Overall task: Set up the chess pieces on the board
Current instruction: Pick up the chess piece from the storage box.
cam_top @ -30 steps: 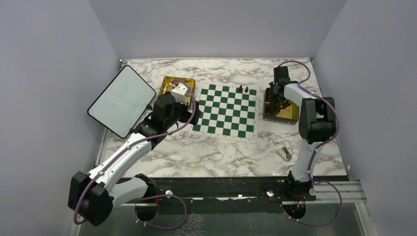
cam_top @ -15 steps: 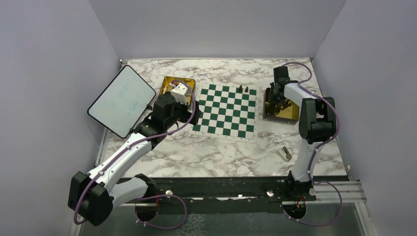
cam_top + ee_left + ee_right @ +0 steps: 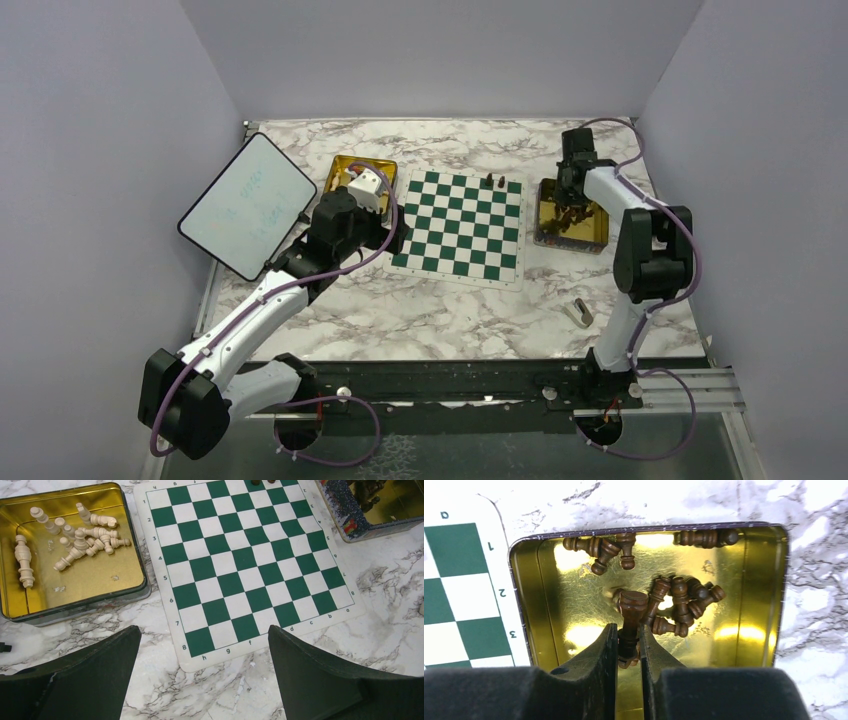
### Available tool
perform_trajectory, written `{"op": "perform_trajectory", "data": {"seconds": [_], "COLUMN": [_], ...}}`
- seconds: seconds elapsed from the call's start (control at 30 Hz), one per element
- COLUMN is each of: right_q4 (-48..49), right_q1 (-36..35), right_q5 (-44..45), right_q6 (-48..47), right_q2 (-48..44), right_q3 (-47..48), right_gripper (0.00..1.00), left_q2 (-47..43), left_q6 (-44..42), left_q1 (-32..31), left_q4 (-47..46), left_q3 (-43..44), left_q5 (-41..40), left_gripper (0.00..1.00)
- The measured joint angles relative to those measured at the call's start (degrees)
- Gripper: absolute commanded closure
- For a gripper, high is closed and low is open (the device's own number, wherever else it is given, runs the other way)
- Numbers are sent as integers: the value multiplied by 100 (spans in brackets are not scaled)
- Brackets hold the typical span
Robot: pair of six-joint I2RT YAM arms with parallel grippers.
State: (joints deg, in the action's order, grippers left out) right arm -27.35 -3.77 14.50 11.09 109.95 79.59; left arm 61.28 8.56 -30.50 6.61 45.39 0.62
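Observation:
The green and white board (image 3: 460,225) lies mid-table, with two dark chess pieces (image 3: 489,181) standing on its far edge. Inside the right gold tray (image 3: 574,595), my right gripper (image 3: 628,630) is shut on a dark brown chess piece (image 3: 631,605), held by its stem. Several other dark pieces (image 3: 684,605) lie loose beside it. My left gripper (image 3: 204,630) hangs open and holds nothing above the board's (image 3: 240,565) near left corner. Several cream chess pieces (image 3: 80,540) lie in the left gold tray (image 3: 90,580).
A white tablet (image 3: 245,205) leans at the far left. A small grey-beige block (image 3: 580,312) lies on the marble near the right arm's base. Grey walls close in the table on three sides.
The right jaws have narrowed onto a dark piece in the tray, and the right arm's elbow has swung to the right. The left arm has not moved.

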Motion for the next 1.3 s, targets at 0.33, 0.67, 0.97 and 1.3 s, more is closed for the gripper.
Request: {"op": "perform_trajectory", "data": {"seconds": [0.33,0.67,0.97,1.3], "right_q4": [-37,-33,13,201], "right_q1": [0,0,0,-28], "right_q5": [223,234,-109,-1742], "right_q6": [-63,-81,-90,11], "right_q2": [-380,-629,-1038,-1755], "right_q3": [0,-20,-103,-520], "right_gripper": [86,87,88,87], "left_q2": [0,0,0,0], "left_q6": [20,44,48,457], "left_q1": [0,0,0,0], "left_q4": [-2,-4,-4,-175], "left_q3": [0,-20,-20,-31], "left_q5": [0,0,15,437], "left_gripper": [1,1,1,2]}}
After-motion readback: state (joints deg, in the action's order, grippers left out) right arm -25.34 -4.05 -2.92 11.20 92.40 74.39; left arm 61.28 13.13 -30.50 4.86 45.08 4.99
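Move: The dark chess piece is already pinched in the right fingers. The chessboard's middle lies about 26 cm to that hand's left, 4 cm back and some 5 cm below; the two standing dark pieces are roughly 18 cm left and 7 ahead, the heap of loose dark pieces level, about 3 cm right and 4 below. From the left hand, the chessboard's middle is about 10 cm ahead, 12 right and 19 below, the held piece some 14 ahead, 38 right and 14 below. The held dark piece rises about 10 cm up out of the storage box in the right fingers, nearly straight at first, then also swings some 5 cm left towards the chessboard, picking up speed. The fingers keep their pinch while the right wrist tips up and rolls its left side upward by about 15 degrees each, turning slightly counter-clockwise. The open left hand only begins to ease right at the end. ##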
